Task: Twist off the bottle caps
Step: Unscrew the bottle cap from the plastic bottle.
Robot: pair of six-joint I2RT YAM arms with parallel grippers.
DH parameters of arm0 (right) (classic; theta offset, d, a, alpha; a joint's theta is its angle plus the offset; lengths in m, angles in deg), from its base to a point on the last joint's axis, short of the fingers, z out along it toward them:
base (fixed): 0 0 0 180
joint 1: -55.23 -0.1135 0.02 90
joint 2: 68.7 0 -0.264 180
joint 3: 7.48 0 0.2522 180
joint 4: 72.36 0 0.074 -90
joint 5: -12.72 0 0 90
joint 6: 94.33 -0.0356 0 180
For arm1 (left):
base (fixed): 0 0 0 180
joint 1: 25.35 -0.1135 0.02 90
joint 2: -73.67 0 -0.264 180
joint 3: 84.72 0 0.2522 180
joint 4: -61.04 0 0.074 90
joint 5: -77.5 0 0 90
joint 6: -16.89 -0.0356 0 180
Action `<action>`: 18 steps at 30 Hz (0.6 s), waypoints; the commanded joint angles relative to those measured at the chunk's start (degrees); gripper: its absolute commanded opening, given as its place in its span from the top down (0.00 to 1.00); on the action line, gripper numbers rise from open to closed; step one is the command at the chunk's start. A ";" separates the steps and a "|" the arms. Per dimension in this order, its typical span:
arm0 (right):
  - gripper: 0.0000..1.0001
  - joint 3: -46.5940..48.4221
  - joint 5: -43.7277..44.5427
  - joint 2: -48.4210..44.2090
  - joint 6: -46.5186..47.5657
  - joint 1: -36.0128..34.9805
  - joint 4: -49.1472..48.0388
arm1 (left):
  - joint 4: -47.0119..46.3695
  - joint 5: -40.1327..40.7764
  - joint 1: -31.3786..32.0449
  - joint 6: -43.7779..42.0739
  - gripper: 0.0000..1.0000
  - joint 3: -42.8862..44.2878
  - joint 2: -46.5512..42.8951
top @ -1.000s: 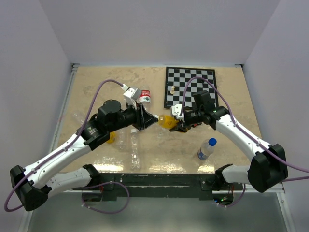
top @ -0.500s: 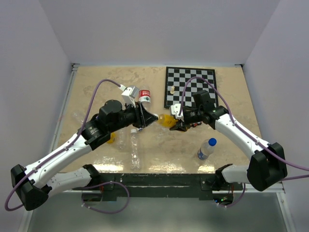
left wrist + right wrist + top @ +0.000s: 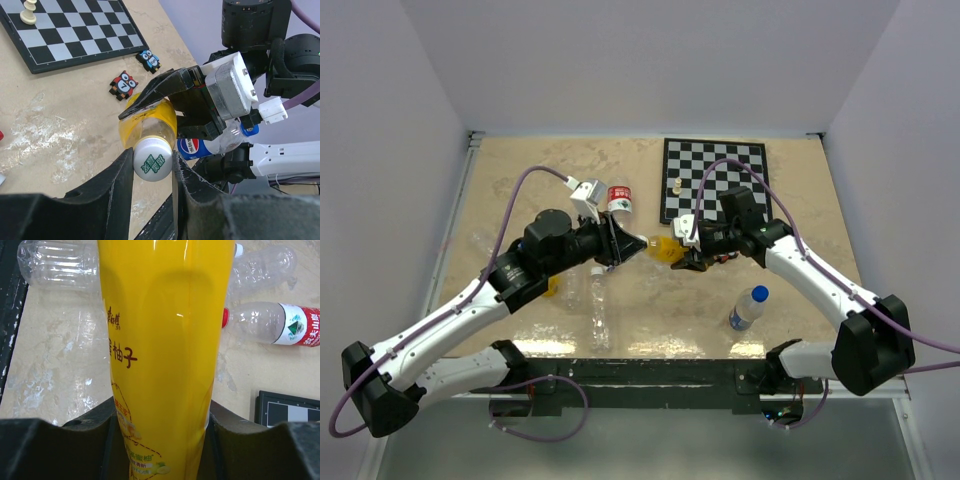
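Observation:
An orange-yellow bottle (image 3: 666,250) is held level above the middle of the table between both grippers. My left gripper (image 3: 642,245) is shut on its white bottle cap (image 3: 152,159), which carries a green print, with a finger on each side. My right gripper (image 3: 162,425) is shut on the bottle's yellow body (image 3: 165,340). A clear bottle with a blue-and-white label (image 3: 747,310) and a blue cap (image 3: 760,293) stands at the front right. A second orange bottle (image 3: 551,287) lies mostly hidden under my left arm.
A chessboard (image 3: 713,180) with white pieces (image 3: 675,184) lies at the back right. A red-labelled clear bottle (image 3: 620,198) lies behind my left wrist. Clear unlabelled bottles (image 3: 598,305) lie at the front centre. Two small owl stickers (image 3: 124,84) are near the board.
My left wrist has turned a little around the cap. The bottle and my right gripper have stayed almost where they were.

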 commanded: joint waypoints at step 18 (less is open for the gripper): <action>1.00 1.18 -0.85 -0.12 2.80 0.18 1.39 | -10.43 1.23 -0.89 -15.91 0.06 -5.47 -9.11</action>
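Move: The white cap of the yellow bottle sits right at the left hand's point, between its finger pads; from the right hand, which holds the bottle body, it is about 9 cm left, 2 cm back and 9 cm above. On the table some 22 cm below the left hand, the red-capped bottle lies about 15 cm ahead and 6 cm left, the empty bottle some 9 cm back and 11 cm left. Left fingers open wide off the cap, backing about 1.5 cm left, then rising 1 cm, while right keeps hold. ##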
